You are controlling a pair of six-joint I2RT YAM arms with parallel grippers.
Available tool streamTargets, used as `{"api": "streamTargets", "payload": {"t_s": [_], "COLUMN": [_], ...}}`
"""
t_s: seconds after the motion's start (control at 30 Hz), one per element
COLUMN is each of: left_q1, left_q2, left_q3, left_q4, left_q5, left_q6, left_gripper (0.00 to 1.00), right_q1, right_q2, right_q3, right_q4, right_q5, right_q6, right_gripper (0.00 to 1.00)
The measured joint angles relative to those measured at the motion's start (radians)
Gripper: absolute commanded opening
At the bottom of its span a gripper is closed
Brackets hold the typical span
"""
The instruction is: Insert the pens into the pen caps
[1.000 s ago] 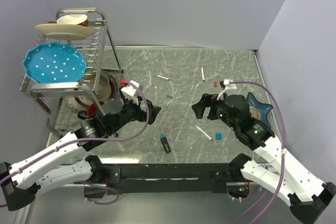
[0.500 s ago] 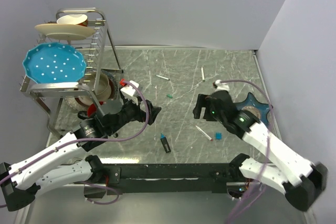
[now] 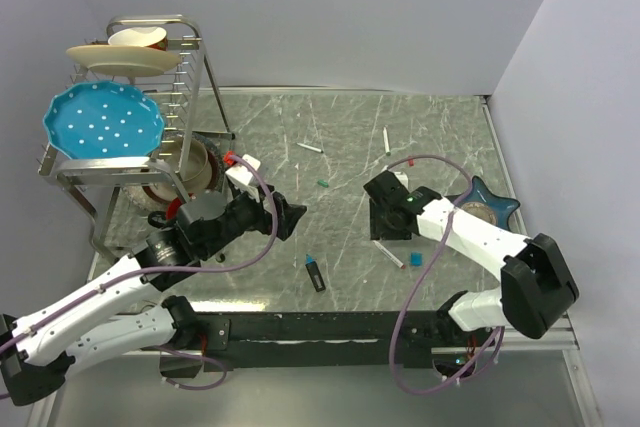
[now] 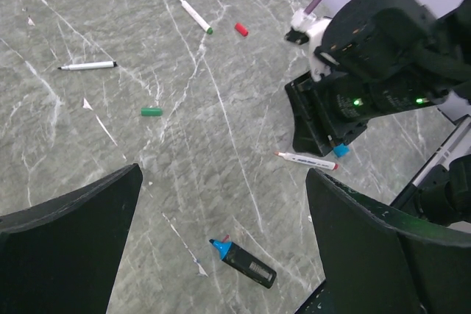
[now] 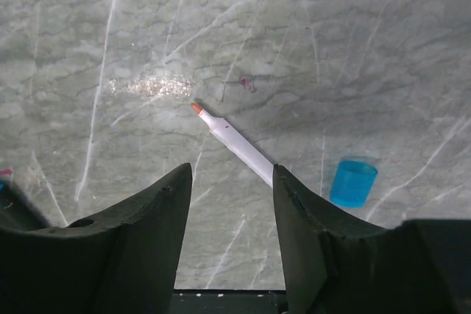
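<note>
My right gripper [image 5: 231, 170] hangs low over a white pen with a red tip [image 5: 234, 143]. Its jaws are partly open with only bare table between them. The pen's rear end runs behind the right fingertip [image 5: 283, 182]. A blue pen cap [image 5: 353, 182] stands just right of that finger. From above, this pen [image 3: 389, 253] and the blue cap [image 3: 415, 258] lie beside the right gripper [image 3: 385, 219]. My left gripper [image 3: 290, 219] is wide open and holds nothing, above a black pen with blue trim [image 4: 243, 262]. A green cap [image 4: 151, 111] and a red cap [image 4: 241, 29] lie farther back.
Two more white pens [image 3: 310, 147] [image 3: 387, 140] lie toward the back of the marble table. A dish rack [image 3: 120, 162] with a blue plate [image 3: 103, 123] stands at the left. A dark star-shaped dish [image 3: 490, 205] sits at the right, under the right arm.
My right arm has swung in and lowered its gripper over the red-tipped pen, and its jaws have narrowed. The left arm has barely shifted and stays wide open.
</note>
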Motion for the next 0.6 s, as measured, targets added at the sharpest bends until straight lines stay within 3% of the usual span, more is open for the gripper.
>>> {"api": "streamTargets", "payload": {"t_s": [0.5, 0.6], "left_q1": [0.000, 0.000], "left_q2": [0.002, 0.010], "left_q3": [0.000, 0.000], "left_q4": [-0.001, -0.001], "left_q5": [0.036, 0.042], "left_q6": [0.002, 0.002], "left_gripper": [0.99, 0.99], "right_q1": [0.000, 0.000], "right_q2": [0.192, 0.193], "right_q3": [-0.027, -0.031], "right_q4": [0.103, 0.116], "right_q5": [-0.055, -0.061], "right_q6": [-0.068, -0.068], "right_gripper": [0.37, 0.27]}}
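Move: From the right hand, the middle of the uncapped pen with the orange tip lies about 5 cm below, some 2 cm back and 1 cm to the right. The blue cap lies roughly 3 cm back and 7 cm right of this hand; the black marker about 7 cm back and 17 cm left. From the left hand, the pen is about 22 cm right, level with it fore and aft, and some 27 cm below. Lower the right gripper about 5 cm almost straight down onto the tip half of the orange-tipped pen, easing off at the bottom. On the way, tip the fingers some 5 to 10 degrees nearer to vertical and keep narrowing them from half open, until the pads come in on either side of the barrel and touch it. ##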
